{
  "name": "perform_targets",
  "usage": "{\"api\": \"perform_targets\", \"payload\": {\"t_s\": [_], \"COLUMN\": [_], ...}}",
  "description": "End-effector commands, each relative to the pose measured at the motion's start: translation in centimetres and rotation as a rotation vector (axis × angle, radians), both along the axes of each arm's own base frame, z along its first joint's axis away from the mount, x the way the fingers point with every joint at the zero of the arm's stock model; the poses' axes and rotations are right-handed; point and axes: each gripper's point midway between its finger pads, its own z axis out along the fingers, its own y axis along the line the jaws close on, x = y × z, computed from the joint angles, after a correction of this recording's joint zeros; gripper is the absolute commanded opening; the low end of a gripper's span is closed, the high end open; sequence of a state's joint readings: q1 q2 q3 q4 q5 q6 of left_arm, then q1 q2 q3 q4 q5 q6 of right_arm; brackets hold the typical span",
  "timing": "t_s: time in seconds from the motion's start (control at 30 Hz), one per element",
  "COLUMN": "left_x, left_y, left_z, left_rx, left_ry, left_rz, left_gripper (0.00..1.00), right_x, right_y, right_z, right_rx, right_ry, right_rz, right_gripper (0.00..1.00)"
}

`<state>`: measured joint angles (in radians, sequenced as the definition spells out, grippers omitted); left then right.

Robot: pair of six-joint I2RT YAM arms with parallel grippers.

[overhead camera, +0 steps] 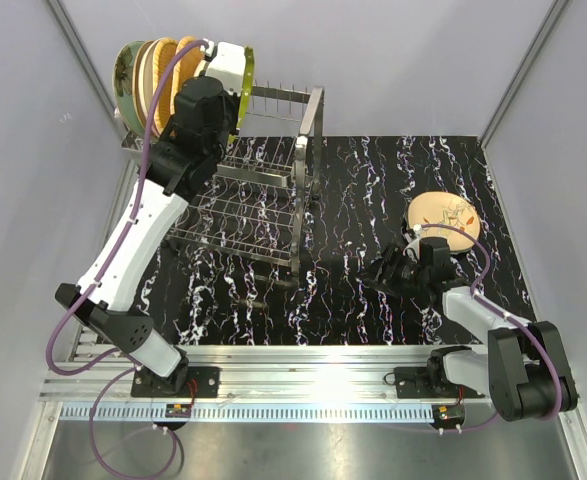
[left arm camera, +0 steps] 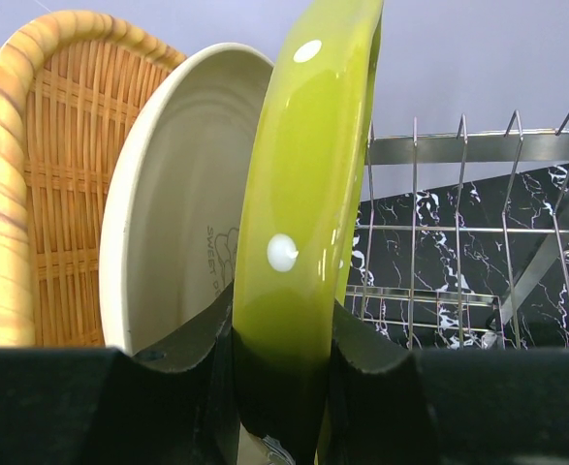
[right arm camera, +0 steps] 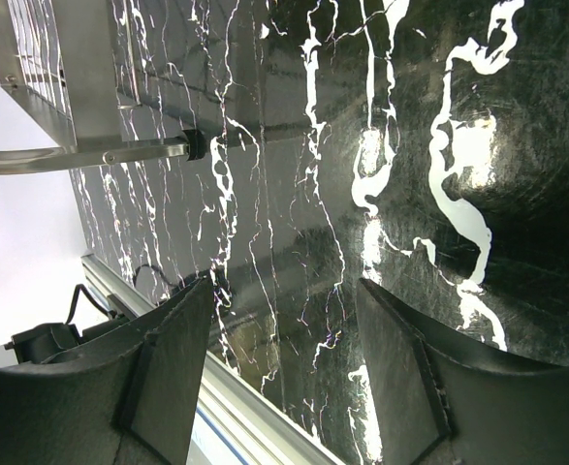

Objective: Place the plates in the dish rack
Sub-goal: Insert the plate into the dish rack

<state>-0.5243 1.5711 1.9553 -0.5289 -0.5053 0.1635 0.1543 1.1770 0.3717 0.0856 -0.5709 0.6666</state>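
Observation:
My left gripper [left arm camera: 282, 310] is shut on the upper rim of a lime dotted plate [left arm camera: 303, 194], held upright on edge at the right end of the row of plates, near the middle of the dish rack [overhead camera: 263, 200]. Just left of it a cream plate [left arm camera: 177, 213] and an orange wicker plate [left arm camera: 42, 184] stand upright. From above, the lime rim [overhead camera: 245, 88] shows beside the row of standing plates [overhead camera: 158, 70]. Its bottom edge is hidden by my fingers. A beige floral plate [overhead camera: 443, 215] lies flat on the table at the right. My right gripper [overhead camera: 381, 272] hovers low beside it, open and empty.
Bare upright prongs [left arm camera: 458, 194] run along the rack to the right of the lime plate. The rack's steel end frame [overhead camera: 308, 180] stands between the two arms. The black marbled tabletop [right arm camera: 410, 145] lies under my right gripper [right arm camera: 284, 286], with the metal front rail [overhead camera: 303, 385] close behind.

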Motion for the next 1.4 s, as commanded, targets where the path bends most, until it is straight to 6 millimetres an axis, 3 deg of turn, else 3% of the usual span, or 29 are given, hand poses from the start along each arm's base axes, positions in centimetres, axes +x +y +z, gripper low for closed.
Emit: {"api": "perform_targets", "payload": {"t_s": [0.0, 0.6, 0.8, 1.0, 1.13, 1.37], "left_x": [-0.4, -1.4, -1.9, -2.0, -2.1, -2.9], "left_y": [0.9, 1.5, 2.0, 2.0, 1.8, 1.2], "left_z": [5.1, 4.1, 4.3, 4.6, 4.9, 6.0], "left_rx": [-0.099, -0.092, -0.101, -0.104, -0.11, -0.177], "left_ry": [-0.159, -0.158, -0.174, -0.185, -0.191, -0.218], "left_rz": [0.027, 0.028, 0.039, 0.037, 0.027, -0.022], "left_gripper": [0.04, 0.19, 0.42, 0.43, 0.57, 0.7], "right_x": [0.6, 0.5, 0.5, 0.4, 0.4, 0.5], "right_y": [0.4, 0.5, 0.4, 0.4, 0.4, 0.4], "right_z": [0.9, 0.9, 0.9, 0.9, 0.8, 1.0], "right_rx": [0.014, 0.015, 0.015, 0.013, 0.011, 0.011], "right_ry": [-0.048, -0.045, -0.043, -0.041, -0.041, -0.046], "right_rz": [0.025, 0.028, 0.027, 0.027, 0.028, 0.029], "right_gripper": [0.68, 0.68, 0.68, 0.68, 0.68, 0.68]}}
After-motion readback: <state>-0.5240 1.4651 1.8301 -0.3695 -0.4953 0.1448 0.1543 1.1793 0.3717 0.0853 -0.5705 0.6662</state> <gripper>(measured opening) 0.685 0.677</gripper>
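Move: The left hand already has the green plate pinched by its near rim above the upper tier. Its slot lies about 5 cm ahead, straight in line sideways and some 6 cm below. The white plate stands about 6 cm ahead and 4 cm left, the nearer woven plate 6 cm ahead and 8 cm left, both roughly 5 cm lower; the rack's end frame is some 14 cm right, 3 ahead, 5 below. From the right hand the slot is about 22 cm forward, 33 left and 33 up. Still pinching the green plate's rim, the left hand eases it down about half a centimetre towards the slot, then opens its fingers wide and lets go. As they spread, the hand backs off the rim, rising some 3 cm and drawing back 1.5 cm, the fingertips tipping up about 5 degrees. ##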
